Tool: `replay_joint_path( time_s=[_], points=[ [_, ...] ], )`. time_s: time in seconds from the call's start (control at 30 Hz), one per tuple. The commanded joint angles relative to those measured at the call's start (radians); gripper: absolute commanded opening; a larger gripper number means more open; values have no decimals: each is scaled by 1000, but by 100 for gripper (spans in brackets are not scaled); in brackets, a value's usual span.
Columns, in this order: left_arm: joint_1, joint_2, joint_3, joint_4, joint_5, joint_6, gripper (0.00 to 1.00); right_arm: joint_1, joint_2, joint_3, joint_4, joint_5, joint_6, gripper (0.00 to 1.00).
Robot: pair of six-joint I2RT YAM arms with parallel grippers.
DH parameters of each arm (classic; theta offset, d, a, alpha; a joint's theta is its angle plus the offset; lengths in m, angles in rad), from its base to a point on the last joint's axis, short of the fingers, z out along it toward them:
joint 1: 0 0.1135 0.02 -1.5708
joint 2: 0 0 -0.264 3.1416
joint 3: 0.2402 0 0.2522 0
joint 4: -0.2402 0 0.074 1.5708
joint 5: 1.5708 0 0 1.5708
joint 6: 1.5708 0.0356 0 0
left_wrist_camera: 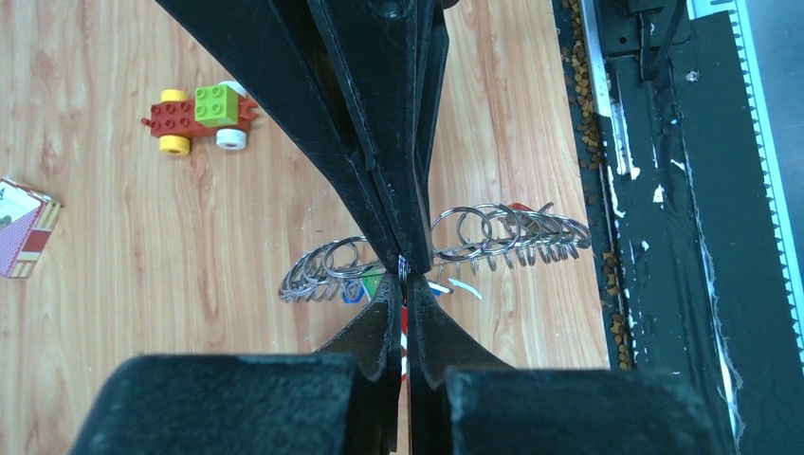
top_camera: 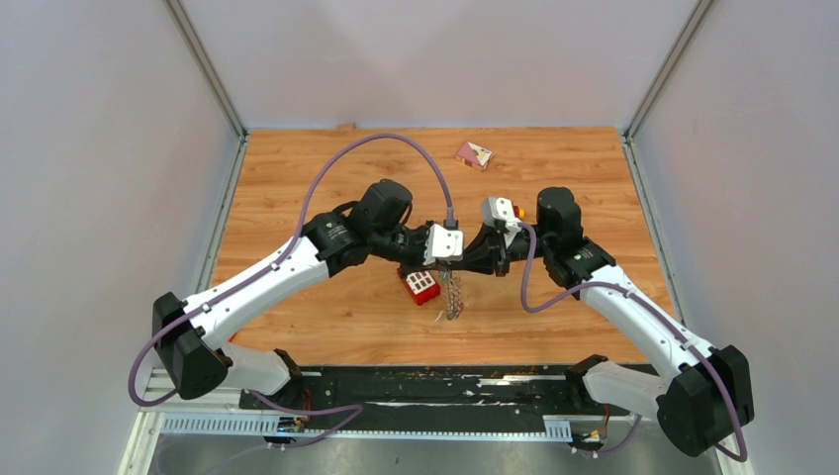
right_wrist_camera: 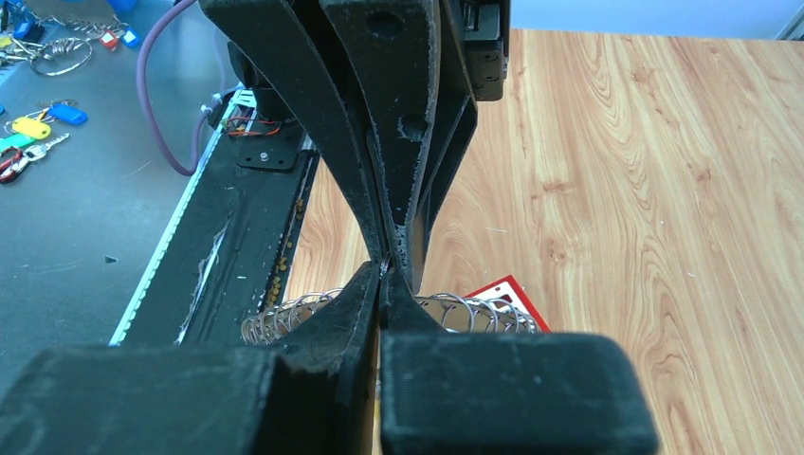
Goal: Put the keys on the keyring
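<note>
The keyring (left_wrist_camera: 512, 227), a large grey ring strung with many small wire loops, hangs well above the wooden table between both arms. My left gripper (left_wrist_camera: 405, 273) is shut on a thin wire of its rim. My right gripper (right_wrist_camera: 384, 269) is shut on the same rim, and its fingers (left_wrist_camera: 379, 142) meet mine tip to tip. Keys with a blue tag (left_wrist_camera: 353, 292) and a green tag (left_wrist_camera: 379, 282) sit under the loops; whether they are threaded on is unclear. From above, both grippers (top_camera: 473, 259) join over the keyring (top_camera: 453, 295).
A red studded brick (top_camera: 421, 286) lies beside the keyring. A small toy car of bricks (left_wrist_camera: 199, 114) and a card pack (left_wrist_camera: 24, 237) lie farther out. The black base rail (left_wrist_camera: 664, 237) borders the near table edge. More tagged keys (right_wrist_camera: 33, 128) lie off the table.
</note>
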Motion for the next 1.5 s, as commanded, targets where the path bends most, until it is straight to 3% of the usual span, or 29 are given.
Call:
replay_joint_path(
  time_s=[0.0,0.2,0.43,0.6,0.93,1.47],
  points=[
    [-2,-18,24,0,39,-27,0,2,-17,43,33,7,-28,0],
    [-2,-15,91,-82,-52,-72,0,0,-20,50,-19,59,-62,5],
    [-17,51,255,-308,-231,-80,0,1,-22,50,-31,97,-72,30],
    [-37,111,388,-478,-318,-97,0,0,-26,48,-21,105,-57,39],
    [-45,209,588,-653,-348,-143,0,-3,-45,34,67,128,39,41],
    [-44,94,469,-496,-214,-102,0,-11,55,-35,501,14,415,38]
  ],
)
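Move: The keyring is already pinched at its upper rim by both hands, tip to tip; its middle hangs about 5 cm below each hand point and some 1 cm back. From either hand the red block lies on the table about 3 cm ahead, 5 cm left and 20 cm down. The white strip lies around 4 cm back, 1 cm left and 22 cm down from either hand. The keyring stays pinched in the shut left fingers while the right fingers open to under half their range and let go of its rim. The left hand carries it about 4 cm left and 3 cm up, swinging forward and back again, fingers tipping some 20 degrees further down and turning counter-clockwise. The emptied right hand rises and goes forward, roughly 3 cm each. ##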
